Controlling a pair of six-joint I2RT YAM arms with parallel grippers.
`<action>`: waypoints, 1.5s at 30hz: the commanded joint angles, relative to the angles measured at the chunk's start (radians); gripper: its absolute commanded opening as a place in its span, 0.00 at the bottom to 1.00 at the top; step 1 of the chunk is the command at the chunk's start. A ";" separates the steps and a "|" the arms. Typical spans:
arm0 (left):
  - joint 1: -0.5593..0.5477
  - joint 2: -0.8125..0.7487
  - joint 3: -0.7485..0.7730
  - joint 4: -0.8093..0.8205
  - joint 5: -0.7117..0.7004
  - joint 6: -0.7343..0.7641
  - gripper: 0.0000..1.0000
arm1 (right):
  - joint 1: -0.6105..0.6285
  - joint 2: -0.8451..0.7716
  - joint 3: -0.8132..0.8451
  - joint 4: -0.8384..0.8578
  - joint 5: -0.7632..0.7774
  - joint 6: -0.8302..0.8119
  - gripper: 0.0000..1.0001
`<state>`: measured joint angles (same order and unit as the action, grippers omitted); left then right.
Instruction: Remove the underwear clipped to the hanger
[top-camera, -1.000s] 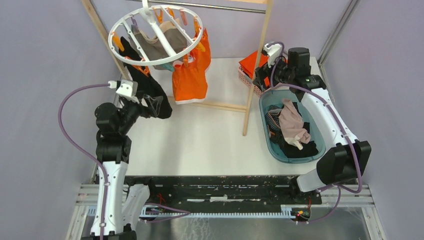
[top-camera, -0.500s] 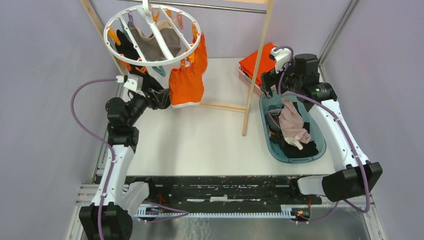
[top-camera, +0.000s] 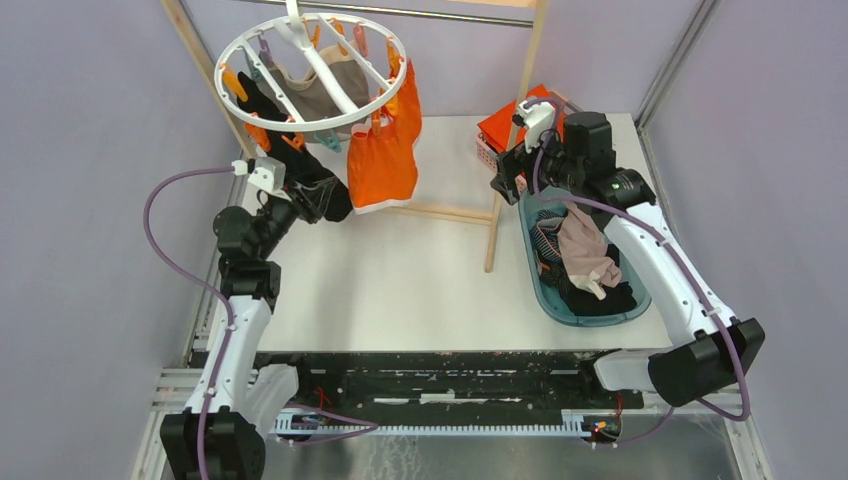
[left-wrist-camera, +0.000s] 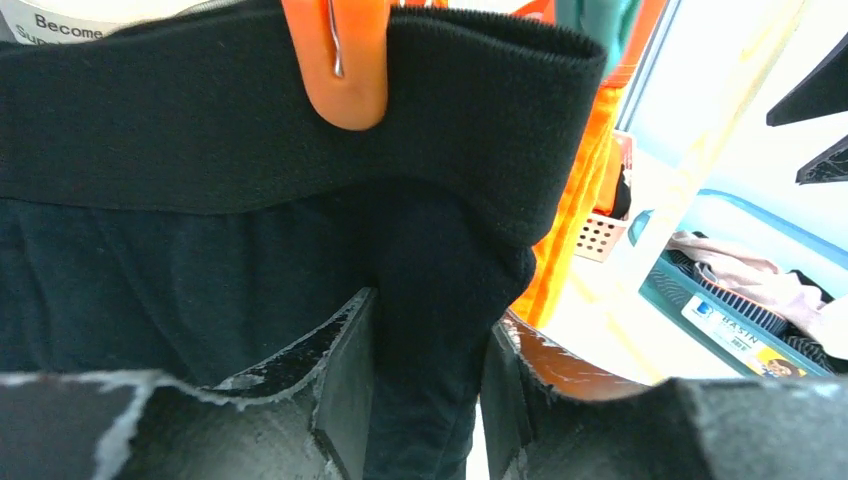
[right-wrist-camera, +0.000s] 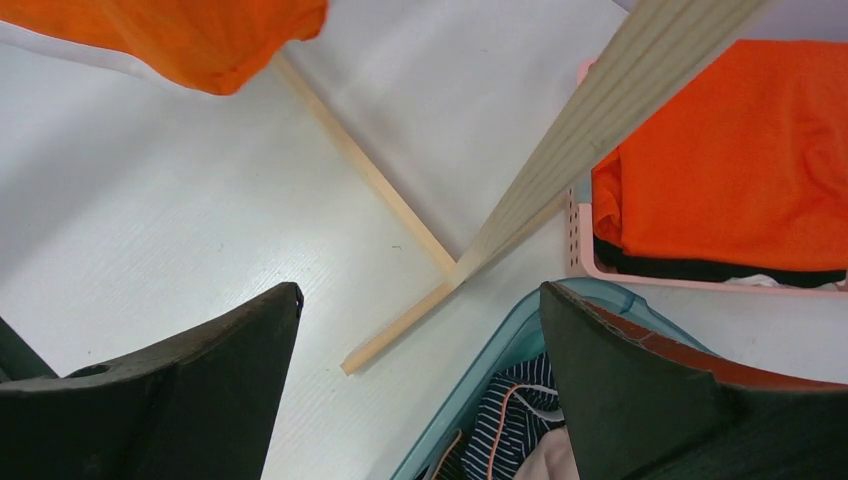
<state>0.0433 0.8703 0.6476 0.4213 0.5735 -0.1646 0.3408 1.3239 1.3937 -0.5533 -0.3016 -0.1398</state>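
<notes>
The white ring hanger (top-camera: 385, 98) hangs at the back left with orange pegs. Black underwear (top-camera: 262, 105), beige-grey underwear (top-camera: 318, 92) and orange underwear with white trim (top-camera: 382, 165) hang clipped to it. My left gripper (top-camera: 322, 200) is closing on the black underwear (left-wrist-camera: 250, 150) just below its waistband, which an orange peg (left-wrist-camera: 345, 60) still holds. My right gripper (top-camera: 505, 180) is open and empty beside the wooden post, above the teal tub's far end; its fingers (right-wrist-camera: 640, 390) frame the table and tub rim.
A wooden frame with a post (top-camera: 515, 130) and a floor bar (top-camera: 440, 211) stands around the hanger. A teal tub (top-camera: 631, 298) of clothes sits at the right. A pink basket (top-camera: 487, 150) holds a folded orange cloth (right-wrist-camera: 730, 170) behind the post.
My left gripper has gone right along the black underwear and now closes on it; the hanger has swung. My right gripper has moved slightly left and toward the front of the table.
</notes>
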 joint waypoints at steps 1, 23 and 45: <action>-0.002 -0.021 -0.010 0.087 -0.032 -0.002 0.42 | 0.018 -0.004 0.058 0.016 -0.028 -0.019 0.98; -0.158 0.015 0.204 -0.081 0.199 -0.237 0.03 | 0.418 0.165 0.110 0.253 -0.206 0.055 0.94; -0.296 0.050 0.183 0.012 0.070 -0.462 0.03 | 0.493 0.319 0.247 0.200 -0.193 0.062 0.18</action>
<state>-0.2504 0.9489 0.8268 0.3916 0.6628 -0.5674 0.8433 1.6615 1.5974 -0.3607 -0.5045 -0.0612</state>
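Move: The black underwear's right edge is already between my half-open left fingers; its middle hangs about 7 cm to their left, 5 cm farther out and 2 cm higher. An orange clip on its waistband sits some 6 cm above that hand, 3 cm ahead and 2 cm left; the orange underwear hangs about 11 cm right and 7 cm ahead. From my right hand the black underwear is roughly 43 cm left and about level in depth and height, with the orange underwear some 25 cm left and 4 cm ahead. I shut my left fingers on the black underwear's side just below the waistband, then draw it about 11 cm to my right, with some 5 cm back and up, swinging the wrist clockwise. Meanwhile my open right hand sweeps some 25 cm left and back to meet it, turning counter-clockwise, then closes on the black cloth hanging beneath my left fingertips. ##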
